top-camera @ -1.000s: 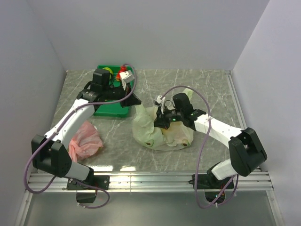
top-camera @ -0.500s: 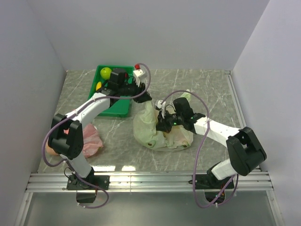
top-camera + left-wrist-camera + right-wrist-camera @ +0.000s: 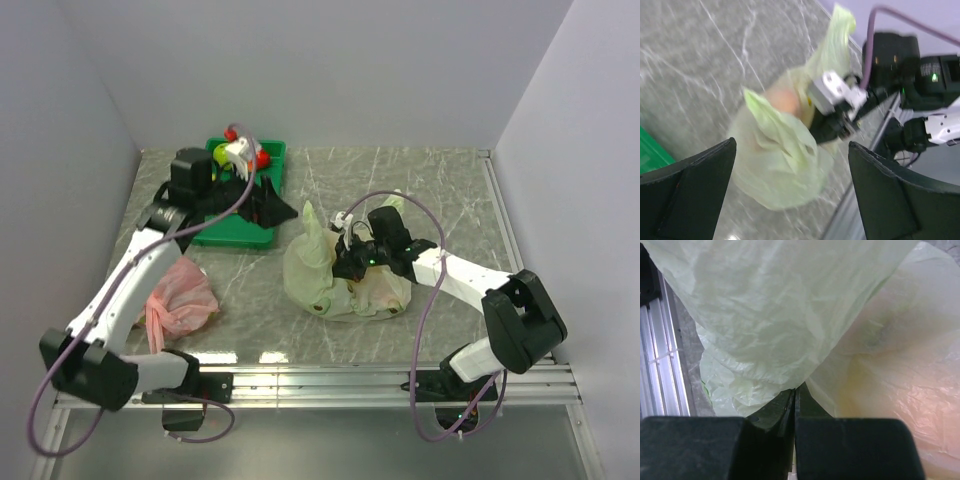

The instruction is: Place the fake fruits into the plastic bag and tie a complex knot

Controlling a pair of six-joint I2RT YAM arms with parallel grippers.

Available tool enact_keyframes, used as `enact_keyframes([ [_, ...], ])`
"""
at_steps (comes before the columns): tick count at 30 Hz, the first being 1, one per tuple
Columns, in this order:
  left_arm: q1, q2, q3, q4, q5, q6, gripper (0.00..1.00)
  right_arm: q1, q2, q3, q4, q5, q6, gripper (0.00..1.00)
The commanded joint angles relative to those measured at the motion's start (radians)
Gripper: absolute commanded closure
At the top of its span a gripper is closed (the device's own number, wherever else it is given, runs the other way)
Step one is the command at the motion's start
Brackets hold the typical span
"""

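Note:
The pale green plastic bag point(image 3: 325, 280) lies bulging at the table's middle, and one handle loop point(image 3: 311, 222) stands up on its left. Peach-coloured fake fruits show through its film point(image 3: 900, 390). My right gripper point(image 3: 347, 262) is shut on a fold of the bag's top point(image 3: 796, 390). My left gripper point(image 3: 278, 207) is open and empty, just left of the upright loop and over the tray's right edge. In the left wrist view the bag point(image 3: 782, 160) sits between the wide-apart fingers point(image 3: 890, 200), some way beyond them. A green apple point(image 3: 222, 154) and a red fruit point(image 3: 262, 159) lie in the tray.
A green tray point(image 3: 240, 235) stands at the back left, partly under my left arm; its corner shows in the left wrist view point(image 3: 650, 152). A crumpled pink plastic bag point(image 3: 180, 300) lies front left. Walls close the table on three sides.
My left gripper swung right to the bag's left loop, then drew back left toward the tray, open. The loop now stands upright. The right gripper kept its hold.

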Motion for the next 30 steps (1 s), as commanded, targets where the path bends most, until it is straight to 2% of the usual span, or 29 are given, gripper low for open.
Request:
enact_keyframes([
  [1, -0.054, -0.074, -0.126, -0.063, -0.111, -0.078, 0.01, 0.007, -0.031, 0.045, 0.006, 0.016, 0.027, 1.00],
  [3, -0.077, -0.083, -0.163, -0.022, -0.113, -0.108, 0.01, 0.005, -0.031, 0.048, 0.006, 0.021, 0.038, 1.00],
  [5, -0.168, -0.071, -0.175, 0.004, -0.273, -0.160, 0.01, 0.007, -0.029, 0.052, 0.005, 0.027, 0.044, 1.00],
  [7, -0.232, -0.019, -0.140, 0.000, -0.299, -0.159, 0.01, 0.005, -0.031, 0.059, 0.000, 0.030, 0.044, 1.00],
  [8, -0.252, -0.009, -0.138, 0.010, -0.376, -0.199, 0.01, 0.007, -0.032, 0.062, 0.000, 0.033, 0.045, 1.00],
  [10, -0.292, 0.026, -0.134, 0.038, -0.409, -0.197, 0.01, 0.007, -0.037, 0.065, -0.005, 0.038, 0.042, 1.00],
  [17, -0.321, 0.110, -0.167, 0.067, -0.555, -0.243, 0.01, 0.009, -0.065, 0.060, -0.015, 0.036, 0.038, 1.00],
  [20, -0.323, 0.123, -0.189, 0.138, -0.518, -0.239, 0.16, 0.007, -0.058, 0.057, -0.015, 0.029, 0.030, 1.00],
  [21, -0.321, 0.119, -0.200, 0.165, -0.477, -0.233, 0.31, 0.009, -0.055, 0.059, -0.015, 0.024, 0.027, 1.00],
  [22, -0.321, 0.112, -0.225, 0.234, -0.455, -0.219, 0.40, 0.009, -0.052, 0.059, -0.014, 0.021, 0.025, 1.00],
  [23, -0.320, 0.103, -0.241, 0.272, -0.438, -0.179, 0.85, 0.007, -0.049, 0.060, -0.012, 0.016, 0.018, 1.00],
  [24, -0.315, 0.086, -0.273, 0.306, -0.371, -0.156, 1.00, 0.005, -0.049, 0.060, -0.014, 0.012, 0.016, 1.00],
  [27, -0.275, 0.061, -0.343, 0.463, -0.175, -0.069, 1.00, 0.005, -0.049, 0.062, -0.018, -0.008, 0.005, 1.00],
  [28, -0.245, 0.061, -0.351, 0.481, -0.030, -0.049, 1.00, 0.007, -0.049, 0.068, -0.024, -0.014, 0.001, 1.00],
  [30, -0.232, 0.089, -0.342, 0.445, 0.031, 0.035, 1.00, 0.005, -0.063, 0.097, -0.060, -0.022, 0.002, 0.93],
])
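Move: The bag's loose flap, standing up at its left side, is about 7 cm to the right of the open left hand, 2 cm back and some 12 cm below. The right gripper holding the bag is about 11 cm right, 7 cm back and 20 cm down; the fruit-filled bag body lies some 16 cm right, 6 cm back and 25 cm down. From the right hand the flap is about 4 cm ahead, 5 cm left and 8 cm up. The upright bag flap is taken by the left hand, which sinks some 14 cm with fingers wide, first easing back about 4 cm, then swinging about 6 cm right towards the right gripper. The wrist tips roughly 20 degrees and partly returns; low down, the fingers shut and pinch the flap. The right hand keeps its pinch on the bag and rises about 1.5 cm. ##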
